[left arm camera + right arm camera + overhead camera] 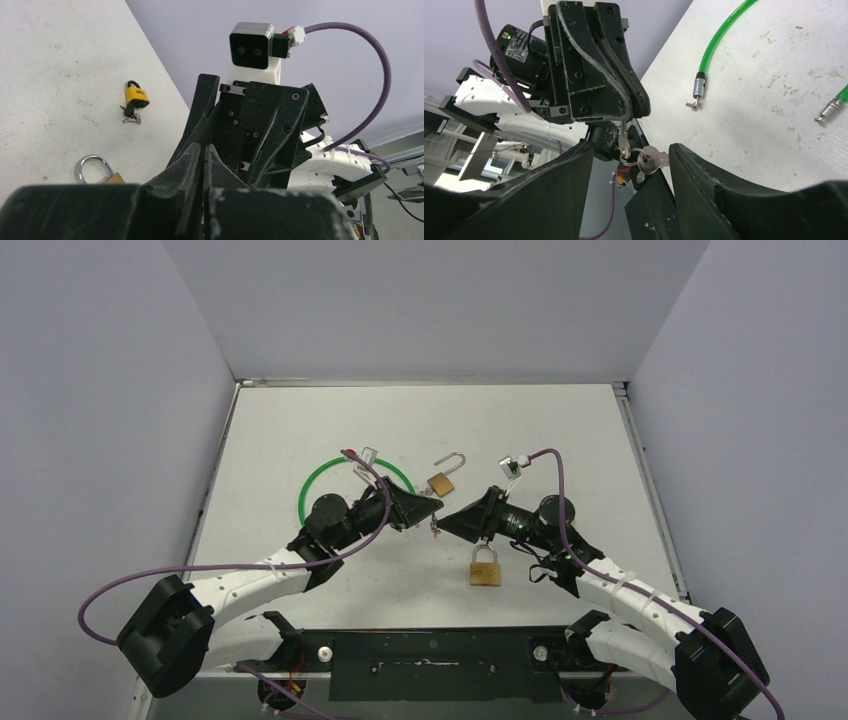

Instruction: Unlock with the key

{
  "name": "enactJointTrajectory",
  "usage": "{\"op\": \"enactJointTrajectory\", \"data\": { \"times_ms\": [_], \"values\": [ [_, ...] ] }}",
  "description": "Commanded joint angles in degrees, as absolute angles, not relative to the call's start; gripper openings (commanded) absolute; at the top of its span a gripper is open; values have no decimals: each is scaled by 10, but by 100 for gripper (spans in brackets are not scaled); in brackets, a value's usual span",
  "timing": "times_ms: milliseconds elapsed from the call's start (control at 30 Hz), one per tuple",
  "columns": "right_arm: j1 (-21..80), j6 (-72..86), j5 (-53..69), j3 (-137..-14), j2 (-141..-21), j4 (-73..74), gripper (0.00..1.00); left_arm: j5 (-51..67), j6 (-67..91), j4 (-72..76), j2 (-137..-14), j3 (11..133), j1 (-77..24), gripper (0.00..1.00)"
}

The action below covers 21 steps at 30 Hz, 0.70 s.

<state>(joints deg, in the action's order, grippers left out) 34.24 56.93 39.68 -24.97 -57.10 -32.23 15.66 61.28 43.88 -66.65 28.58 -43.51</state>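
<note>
My left gripper is shut on a small silver key, which hangs blade-up from its fingertips. A key ring with two more keys dangles below it, between the spread fingers of my right gripper, which is open. One dangling key touches the right-hand finger. In the top view both grippers meet tip to tip above the table's middle, with the keys under them. A closed brass padlock lies just in front of the right gripper. In the left wrist view, my left fingers are pressed together.
An open brass padlock lies behind the grippers. A green cable loop with metal ends lies under the left arm. A small yellow padlock with keys sits further off on the table. Grey walls surround the table.
</note>
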Motion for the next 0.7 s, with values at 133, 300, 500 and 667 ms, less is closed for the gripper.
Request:
{"op": "enactJointTrajectory", "data": {
  "times_ms": [133, 300, 500, 667],
  "values": [
    [349, 586, 364, -228, -556, -421, 57, 141, 615, 492, -642, 295, -438, 0],
    [352, 591, 357, -228, -564, -462, 39, 139, 624, 508, -646, 293, -439, 0],
    [357, 621, 345, -219, -595, -549, 25, 144, 639, 562, -670, 291, -442, 0],
    [366, 625, 349, -227, -613, -567, 25, 145, 646, 585, -681, 290, -442, 0]
  ]
}}
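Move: The keys hang from the left hand's shut fingertips, their middle about 2 cm back of and 3 cm below the left hand. From the right hand, empty and open, they lie roughly 2 cm to the left, level in height and no more than 1 cm ahead. The locked brass padlock lies on the table some 10 cm to the right of the right hand, 1 cm back and 20 cm below; the opened padlock is about 20 cm ahead, 2 cm to its right and also 20 cm below. Upward go both hands together, each by about 2.5 to 3 cm. The left keeps its shut grip on one key and tilts slightly, while the right, after a tiny dip, follows and rolls under 10 degrees, its fingers closing from over half open to about a quarter around the hanging keys and ring, without shutting. ##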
